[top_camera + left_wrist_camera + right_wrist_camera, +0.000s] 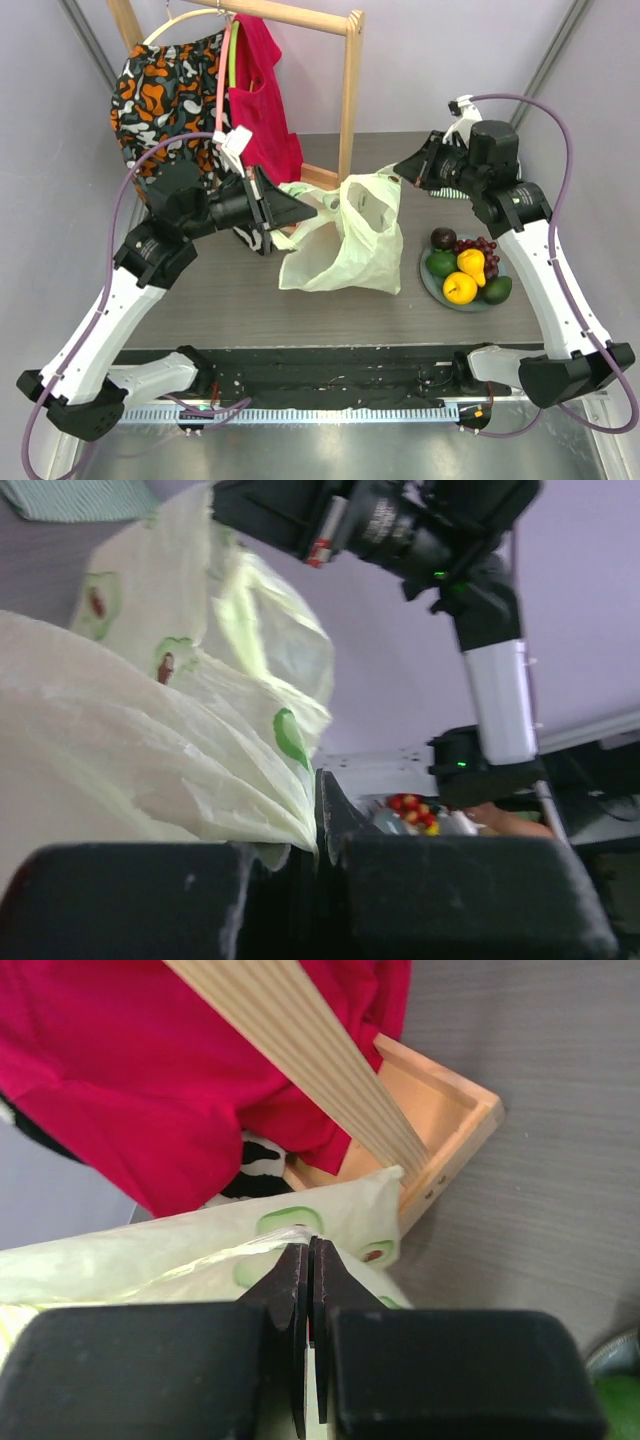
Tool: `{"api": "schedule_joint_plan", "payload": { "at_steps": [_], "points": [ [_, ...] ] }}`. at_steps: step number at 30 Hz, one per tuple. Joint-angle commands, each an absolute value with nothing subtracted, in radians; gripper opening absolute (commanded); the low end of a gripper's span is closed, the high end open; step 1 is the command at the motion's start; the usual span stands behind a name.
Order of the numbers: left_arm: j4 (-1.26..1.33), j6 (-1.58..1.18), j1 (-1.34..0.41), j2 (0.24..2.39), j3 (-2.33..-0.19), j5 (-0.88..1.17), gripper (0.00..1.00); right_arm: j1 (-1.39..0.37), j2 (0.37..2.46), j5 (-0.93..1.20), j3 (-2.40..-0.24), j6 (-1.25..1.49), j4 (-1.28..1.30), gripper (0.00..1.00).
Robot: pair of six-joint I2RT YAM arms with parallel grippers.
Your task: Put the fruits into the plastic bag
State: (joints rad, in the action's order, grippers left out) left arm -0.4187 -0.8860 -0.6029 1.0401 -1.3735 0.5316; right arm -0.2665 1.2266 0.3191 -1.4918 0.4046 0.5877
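Observation:
The pale-green plastic bag [345, 245] with avocado prints hangs above mid-table, its mouth held open between both grippers. My left gripper [306, 210] is shut on the bag's left edge; the film runs into its closed jaws in the left wrist view [200, 750]. My right gripper [398, 177] is shut on the bag's right handle [250, 1250]. The fruits lie on a grey plate [432, 281] to the right of the bag: dark red grapes [478, 246], a dark plum-like fruit [443, 238], green avocados [440, 263], a lumpy yellow piece [472, 264] and a round yellow citrus [460, 288].
A wooden clothes rack [349, 95] stands behind the bag, with a red garment [262, 90] and an orange patterned garment [165, 85] on it; its base [440, 1120] lies close to my right gripper. A striped cloth [75, 498] lies at the back.

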Motion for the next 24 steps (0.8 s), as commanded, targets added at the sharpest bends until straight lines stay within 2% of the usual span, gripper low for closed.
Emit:
{"api": "schedule_joint_plan", "payload": {
  "at_steps": [1,8,17,20,21,24],
  "points": [
    [-0.313,-1.1,-0.607,1.109,-1.462,0.686,0.0,-0.272,1.246,0.236,-1.45,0.466,0.586,0.01],
    [-0.279,-1.215,-0.607,1.147,-1.523,0.71,0.0,-0.272,1.258,0.149,-1.323,0.469,0.592,0.01],
    [-0.348,-1.112,-0.604,1.199,-1.348,0.548,0.0,-0.278,1.287,0.117,-1.244,0.433,0.578,0.01],
    [-0.351,-1.051,-0.603,1.255,-1.379,0.502,0.0,-0.278,1.278,0.094,-1.261,0.419,0.586,0.13],
    [-0.357,-1.039,-0.601,1.267,-1.394,0.488,0.0,-0.276,1.272,0.092,-1.269,0.413,0.584,0.25],
    [-0.394,-0.983,-0.601,1.308,-1.459,0.457,0.0,-0.278,1.24,0.092,-1.308,0.382,0.587,0.48]
  ]
}}
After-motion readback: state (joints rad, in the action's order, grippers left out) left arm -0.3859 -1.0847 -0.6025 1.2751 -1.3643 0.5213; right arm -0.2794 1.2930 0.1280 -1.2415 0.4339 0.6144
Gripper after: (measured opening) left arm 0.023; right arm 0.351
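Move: Both hands still pinch the bag's top, roughly 16 cm apart; its body hangs about 9 cm left of the right hand, 10 cm nearer the robot and 14 cm lower. From that hand the fruit bowl is some 7 cm back, 17 cm right and 34 cm down, the rack's tray 13 cm ahead, 16 cm left and 35 cm down. From the left hand the bag's body lies about 3 cm ahead, 7 cm right and 20 cm below. The right hand sinks almost straight down by about 14 cm, carrying its corner of the bag lower beside the bowl while its fingers tip further towards the table, and only at the very end do they part to about a third open, ending the pinch on the rim. The left hand keeps the bag's other side shut in its fingers, first rising a little and drifting right, then dropping and reaching forward to end some 6 cm lower, 6 cm farther out and 4 cm to the right, rolling about 20 degrees so its front side dips. ##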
